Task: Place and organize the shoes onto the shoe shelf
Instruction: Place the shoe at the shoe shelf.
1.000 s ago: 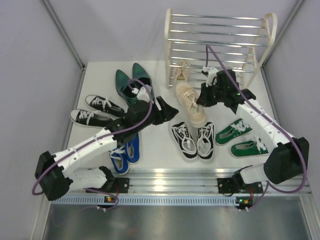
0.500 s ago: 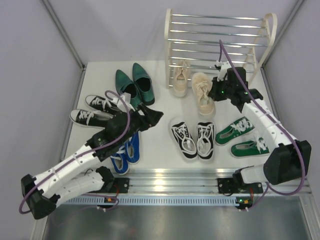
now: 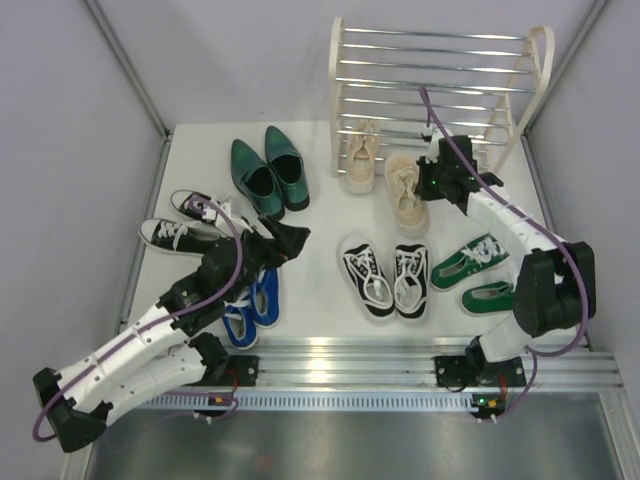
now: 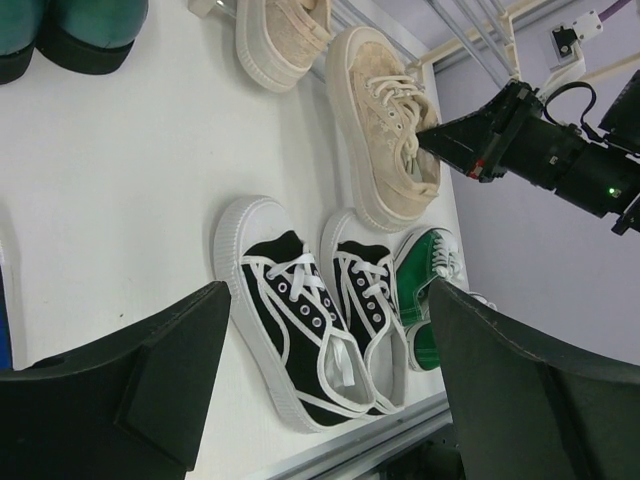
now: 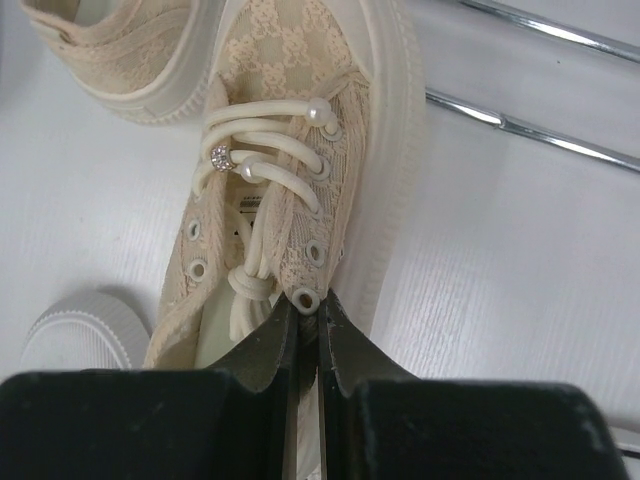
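The shoe shelf stands at the back right. One beige shoe rests at its foot. My right gripper is shut on the lace-side edge of the second beige shoe, which lies beside the first. My left gripper hangs open and empty, facing the black-and-white pair in the middle. Dark green dress shoes lie at the back left. Another black-and-white pair is partly under the left arm, as are the blue sneakers. Green sneakers sit right.
A metal rail runs along the table's near edge, by the arm bases. Grey walls close in both sides. The right arm's purple cable loops in front of the shelf's lower bars.
The right gripper carried the beige shoe back toward the shelf and brought it beside its mate. The left arm drew back to the left and its jaws spread wider.
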`<state>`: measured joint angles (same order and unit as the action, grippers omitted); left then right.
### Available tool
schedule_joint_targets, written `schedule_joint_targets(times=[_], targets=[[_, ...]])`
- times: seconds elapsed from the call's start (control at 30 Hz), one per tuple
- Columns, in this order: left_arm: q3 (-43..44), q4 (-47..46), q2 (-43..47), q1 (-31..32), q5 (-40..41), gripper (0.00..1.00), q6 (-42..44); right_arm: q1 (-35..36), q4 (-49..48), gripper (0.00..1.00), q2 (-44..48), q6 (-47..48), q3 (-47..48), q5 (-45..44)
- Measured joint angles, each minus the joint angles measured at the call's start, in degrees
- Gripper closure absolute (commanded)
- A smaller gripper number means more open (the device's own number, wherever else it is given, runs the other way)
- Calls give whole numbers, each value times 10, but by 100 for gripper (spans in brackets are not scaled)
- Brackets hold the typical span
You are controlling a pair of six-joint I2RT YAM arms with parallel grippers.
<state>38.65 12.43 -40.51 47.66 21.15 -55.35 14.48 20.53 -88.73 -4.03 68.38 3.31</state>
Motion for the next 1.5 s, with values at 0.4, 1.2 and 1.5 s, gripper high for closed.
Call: schedule_joint_targets(times=[0.4,1.2,1.5], targets=[[-8,5,-14,0,4,14,0,0,-93,100,-75,-1,27,-35],[-28,-4,-45,0,-5,14,-2,1,-181,100,-188,-53,110,-75],[-31,-4,-43,0,-9,14,-4,2,-190,100,-198,-66,117,-85]])
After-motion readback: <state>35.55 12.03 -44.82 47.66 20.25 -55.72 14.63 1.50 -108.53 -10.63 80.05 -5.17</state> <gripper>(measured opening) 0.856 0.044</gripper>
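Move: The right hand holds the beige shoe by its right collar edge, toe already over the shelf's front rail. The free spot on the lowest tier lies about 10 cm ahead and 4 cm left, some 5 cm below. The first beige shoe stands about 10 cm ahead, 16 cm left; the nearer black sneaker about 27 cm back, 2 cm left. From the left hand the spot is roughly 23 cm ahead, 30 cm right. Still pinching the beige shoe at its laced edge, the right hand slides it forward about 12 cm into the lowest tier, beside the first beige shoe, sinking barely over a centimetre early on. On the way the wrist turns clockwise and tips up, each some 10 degrees, slowing to a stop. The empty left hand, open, sinks about 4.5 cm. ##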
